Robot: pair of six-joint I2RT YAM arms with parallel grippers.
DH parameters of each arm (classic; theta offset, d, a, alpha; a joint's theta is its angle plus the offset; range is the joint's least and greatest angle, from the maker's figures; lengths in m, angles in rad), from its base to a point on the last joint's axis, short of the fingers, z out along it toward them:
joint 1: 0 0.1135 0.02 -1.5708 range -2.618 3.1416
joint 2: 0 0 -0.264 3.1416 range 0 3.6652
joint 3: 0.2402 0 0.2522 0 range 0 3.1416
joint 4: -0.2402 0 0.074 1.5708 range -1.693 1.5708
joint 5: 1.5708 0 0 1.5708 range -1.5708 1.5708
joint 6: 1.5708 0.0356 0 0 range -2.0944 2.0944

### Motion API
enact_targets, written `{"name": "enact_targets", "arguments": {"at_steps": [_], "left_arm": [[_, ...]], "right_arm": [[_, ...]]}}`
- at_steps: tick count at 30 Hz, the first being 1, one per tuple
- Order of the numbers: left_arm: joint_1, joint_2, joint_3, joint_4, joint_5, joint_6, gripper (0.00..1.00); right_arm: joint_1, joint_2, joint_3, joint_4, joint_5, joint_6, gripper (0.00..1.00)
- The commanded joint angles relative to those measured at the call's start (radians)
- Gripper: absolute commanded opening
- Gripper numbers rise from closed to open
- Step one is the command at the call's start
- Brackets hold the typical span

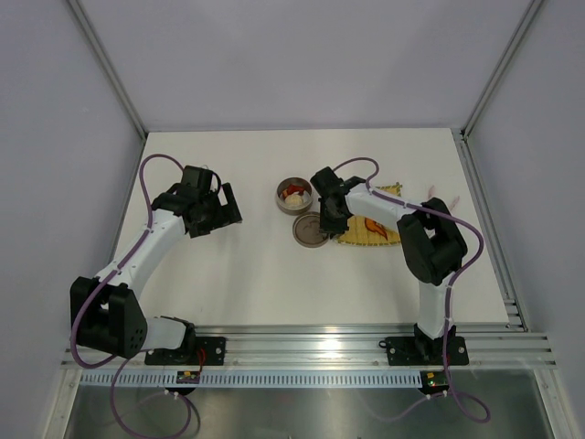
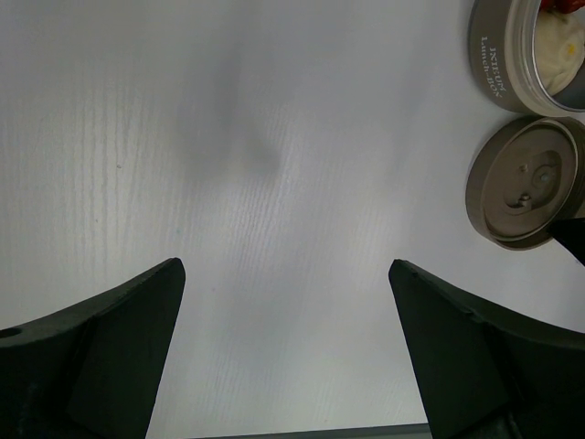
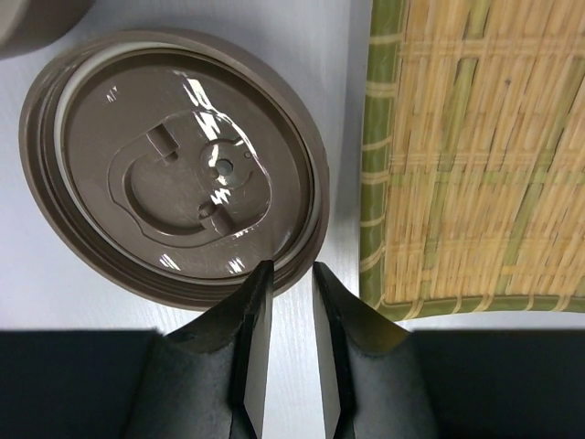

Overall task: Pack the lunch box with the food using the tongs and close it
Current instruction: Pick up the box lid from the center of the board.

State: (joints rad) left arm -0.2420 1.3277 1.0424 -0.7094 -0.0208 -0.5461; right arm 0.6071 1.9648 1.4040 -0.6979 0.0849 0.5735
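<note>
The round silver lunch box stands open mid-table with red and cream food inside; its wall also shows in the left wrist view. The brownish lid lies underside up just in front of it. My right gripper is at the lid's near right rim. Its jaws are a narrow gap apart, one tip over the lid and one outside it. An orange food piece lies on the mat. A slim pale stick, which looks like the tongs, lies right of the right arm. My left gripper hangs wide open over bare table.
The yellow woven mat lies right beside the lid, partly under the right arm. The lid sits at the right edge of the left wrist view. Frame posts and walls bound the table.
</note>
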Motion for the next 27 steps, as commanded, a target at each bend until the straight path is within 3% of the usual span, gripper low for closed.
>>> {"name": "enact_targets", "arguments": {"at_steps": [1, 6, 13, 20, 27], "left_arm": [[-0.003, -0.013, 0.011, 0.028, 0.039, 0.012, 0.99], [-0.003, -0.009, 0.015, 0.030, 0.041, 0.012, 0.99], [-0.002, -0.010, 0.016, 0.030, 0.042, 0.014, 0.99], [-0.003, -0.012, 0.011, 0.031, 0.042, 0.009, 0.99], [-0.003, -0.019, -0.010, 0.068, 0.116, 0.011, 0.99]], "right_arm": [[-0.012, 0.014, 0.001, 0.043, -0.008, 0.023, 0.30], [-0.012, 0.019, 0.001, 0.054, -0.025, 0.011, 0.23], [-0.012, 0.040, 0.004, 0.054, -0.040, 0.023, 0.25], [-0.010, -0.003, -0.014, 0.051, -0.037, 0.031, 0.00], [0.011, -0.101, -0.049, 0.044, -0.057, 0.017, 0.00]]}}
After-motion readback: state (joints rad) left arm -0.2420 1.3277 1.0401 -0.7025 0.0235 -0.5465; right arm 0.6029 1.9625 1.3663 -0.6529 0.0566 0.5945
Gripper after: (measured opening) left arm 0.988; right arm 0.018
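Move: The box lid's middle is about 4 cm left of the right hand and 2 cm ahead, roughly 1 cm lower, so its right rim is right at the half-open fingertips. The lunch box stands some 11 cm ahead of this hand and 10 cm to its left; the bamboo mat's middle is 5 cm ahead and 11 cm to the right. From the left hand the lid lies about 23 cm right, 4 cm ahead and 11 cm below. Down and slightly forward-left, about 1 cm in all, the right hand settles its part-open fingers at the lid's right rim, then stays there while they shut fully and pinch the rim's thin wall. With the fingers closed, the hand starts drawing back, roughly 1 cm, barely rising and keeping its steep downward point. ##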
